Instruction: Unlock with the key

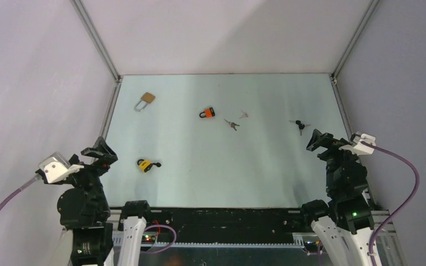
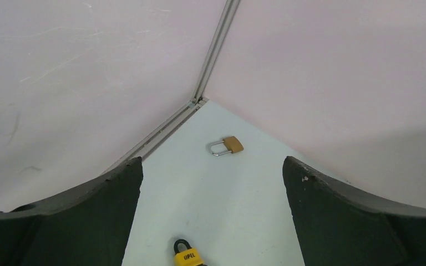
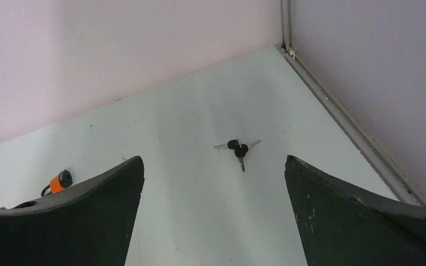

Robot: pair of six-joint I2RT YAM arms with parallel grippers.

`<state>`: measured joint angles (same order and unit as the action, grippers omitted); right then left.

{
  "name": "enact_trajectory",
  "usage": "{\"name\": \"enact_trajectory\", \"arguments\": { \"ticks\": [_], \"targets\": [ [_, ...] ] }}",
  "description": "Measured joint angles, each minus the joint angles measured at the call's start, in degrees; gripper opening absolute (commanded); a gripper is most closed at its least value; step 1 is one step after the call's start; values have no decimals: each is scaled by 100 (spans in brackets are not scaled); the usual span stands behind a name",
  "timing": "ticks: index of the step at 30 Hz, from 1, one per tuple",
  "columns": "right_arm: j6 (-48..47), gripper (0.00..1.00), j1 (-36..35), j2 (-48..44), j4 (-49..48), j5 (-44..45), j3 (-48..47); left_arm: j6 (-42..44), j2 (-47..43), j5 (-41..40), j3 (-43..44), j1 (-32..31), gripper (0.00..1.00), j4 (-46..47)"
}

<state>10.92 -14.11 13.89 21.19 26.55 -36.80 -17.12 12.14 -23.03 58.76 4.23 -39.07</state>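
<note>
Three padlocks lie on the pale table: a yellow padlock (image 1: 145,165) (image 2: 187,256) at the near left, a brass padlock (image 1: 145,101) (image 2: 227,146) at the far left, an orange padlock (image 1: 207,113) (image 3: 60,182) in the middle back. A bunch of black-headed keys (image 1: 299,125) (image 3: 238,148) lies at the right. Small silver keys (image 1: 232,124) and one loose key (image 1: 243,115) lie right of the orange padlock. My left gripper (image 1: 101,151) (image 2: 212,221) hangs open just left of the yellow padlock. My right gripper (image 1: 320,138) (image 3: 215,221) is open, near the black-headed keys. Neither holds anything.
White enclosure walls with metal corner rails (image 1: 112,102) (image 1: 339,102) border the table on three sides. The arm bases (image 1: 136,221) (image 1: 333,219) and a cable rail sit at the near edge.
</note>
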Motion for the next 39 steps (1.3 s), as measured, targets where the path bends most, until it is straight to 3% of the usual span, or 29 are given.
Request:
{"name": "enact_trajectory", "arguments": {
  "ticks": [18, 26, 39],
  "targets": [
    [107, 100, 2, 525, -264, -114, 26, 17, 334, -142, -603, -70, 100, 304],
    [356, 100, 11, 1174, -483, -422, 37, -533, 1707, -74, -837, -74, 100, 299],
    [358, 100, -201, 2448, -1145, -496, 122, -1373, 4693, 136, -927, -70, 100, 42]
  ]
}}
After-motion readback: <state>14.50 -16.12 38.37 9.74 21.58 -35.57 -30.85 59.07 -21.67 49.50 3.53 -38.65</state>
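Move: The yellow padlock lies far below the left hand, roughly 36 cm down, 9 cm ahead and 2 cm to its left; the brass padlock is about 31 cm farther out than it and 5 cm more to the left. From the right hand the silver keys lie some 21 cm ahead, 23 cm left and 29 cm down. On that level, the black-headed keys are 22 cm ahead, 7 cm right, the orange padlock 28 cm ahead, 33 cm left. Towards the yellow padlock the left hand eases off slowly, then swoops about 23 cm down and 14 cm forward, its level fingers tipping some 50 degrees towards the table, wide open. The silver keys draw nearer the right hand as it travels about 8 cm forward, sinking and drifting left, tilting slightly down and turning a little counter-clockwise, also open. Neither hand touches anything. ##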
